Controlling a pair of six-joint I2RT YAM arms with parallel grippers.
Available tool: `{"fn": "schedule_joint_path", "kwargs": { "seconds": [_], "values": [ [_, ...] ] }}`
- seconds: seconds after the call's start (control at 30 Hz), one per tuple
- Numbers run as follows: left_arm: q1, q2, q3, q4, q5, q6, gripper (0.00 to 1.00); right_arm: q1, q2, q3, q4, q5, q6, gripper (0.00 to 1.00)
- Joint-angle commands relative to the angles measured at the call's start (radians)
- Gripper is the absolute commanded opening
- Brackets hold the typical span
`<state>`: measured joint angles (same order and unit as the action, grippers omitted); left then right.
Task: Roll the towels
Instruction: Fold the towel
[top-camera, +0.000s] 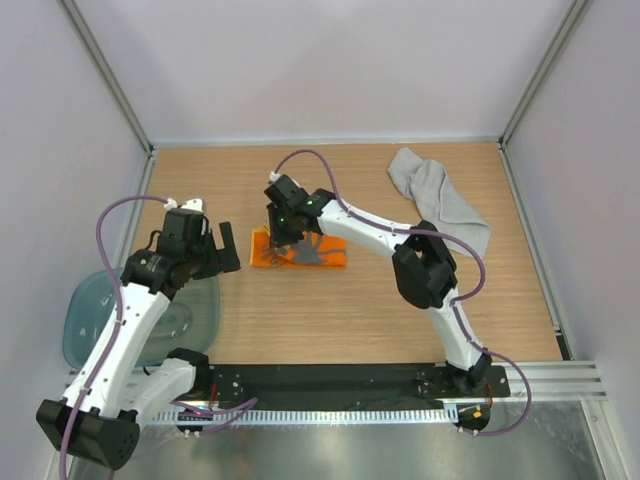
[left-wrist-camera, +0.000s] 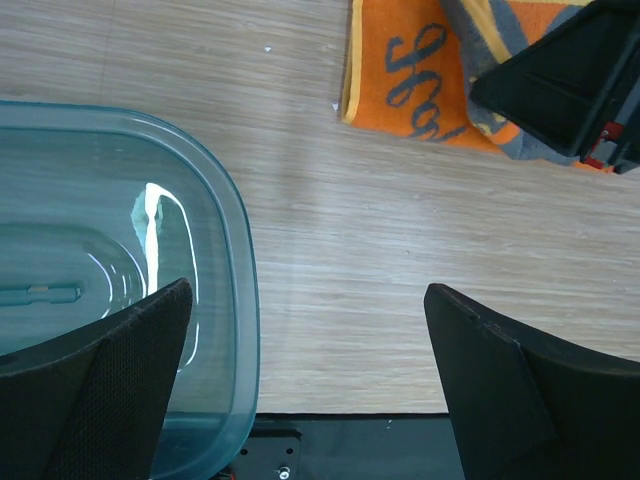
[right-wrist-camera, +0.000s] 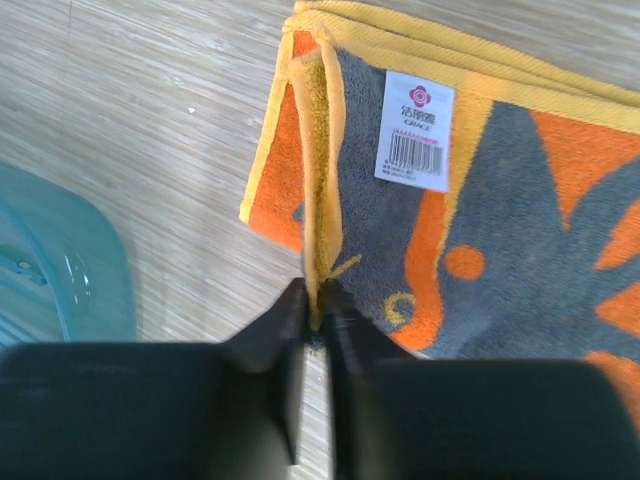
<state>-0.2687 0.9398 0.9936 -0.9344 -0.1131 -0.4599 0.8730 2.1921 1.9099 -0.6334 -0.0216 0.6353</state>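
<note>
The small orange towel with grey patterning lies on the wooden table just left of centre; it also shows as the orange towel with a white label and the orange towel. My right gripper is shut on its yellow hemmed edge, pinched between the jaws of the right gripper. The larger grey towel lies crumpled at the back right. My left gripper hangs open left of the orange towel, nothing between the jaws of the left gripper, beside the tub.
A translucent teal plastic tub sits at the table's near left, under the left arm; its rim is close to my left finger. White walls with metal posts enclose the table. A black rail runs along the near edge.
</note>
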Motion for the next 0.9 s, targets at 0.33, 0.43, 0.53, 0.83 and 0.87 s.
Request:
{"fn": "schedule_joint_path", "kwargs": {
  "seconds": [0.33, 0.43, 0.53, 0.83, 0.87],
  "values": [
    [-0.001, 0.013, -0.018, 0.065, -0.019, 0.010, 0.99, 0.027, 0.120, 0.047, 0.221, -0.127, 0.092, 0.55],
    [-0.001, 0.011, -0.021, 0.066, -0.025, 0.010, 0.99, 0.027, 0.103, 0.061, 0.227, -0.144, 0.089, 0.64],
    [-0.001, 0.010, -0.021, 0.069, -0.025, 0.009, 1.00, 0.026, 0.061, 0.077, 0.232, -0.166, 0.075, 0.77],
    [-0.001, -0.036, -0.036, 0.091, -0.010, 0.010, 1.00, -0.086, -0.214, -0.158, 0.288, -0.189, 0.063, 0.81],
    [-0.001, -0.035, -0.035, 0.089, -0.004, 0.009, 1.00, -0.104, -0.247, -0.205, 0.300, -0.187, 0.063, 0.81]
  ]
}}
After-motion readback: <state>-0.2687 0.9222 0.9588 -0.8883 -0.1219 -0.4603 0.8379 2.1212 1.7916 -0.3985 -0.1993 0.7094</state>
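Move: Pinching the near corner of the towel's folded-over end, the right hand has the lower layer's near-left corner, its goal, about 6 cm to its left, 1 cm back and 7 cm below. The middle of the folded towel lies roughly 6 cm right and 3 cm ahead of this hand; the plastic tub's middle is some 34 cm left and 14 cm back. From the left hand, that goal corner is about 8 cm ahead, 5 cm right and 15 cm down. The right hand carries the held towel end left and down about 5 cm each way, opening its fingers as it sinks, and lets go over the lower layer's left end. Then it climbs clear by some 8 cm, fingers wide, turning back to the right by about 3 cm at the last while its left side rolls up roughly 15 degrees. ##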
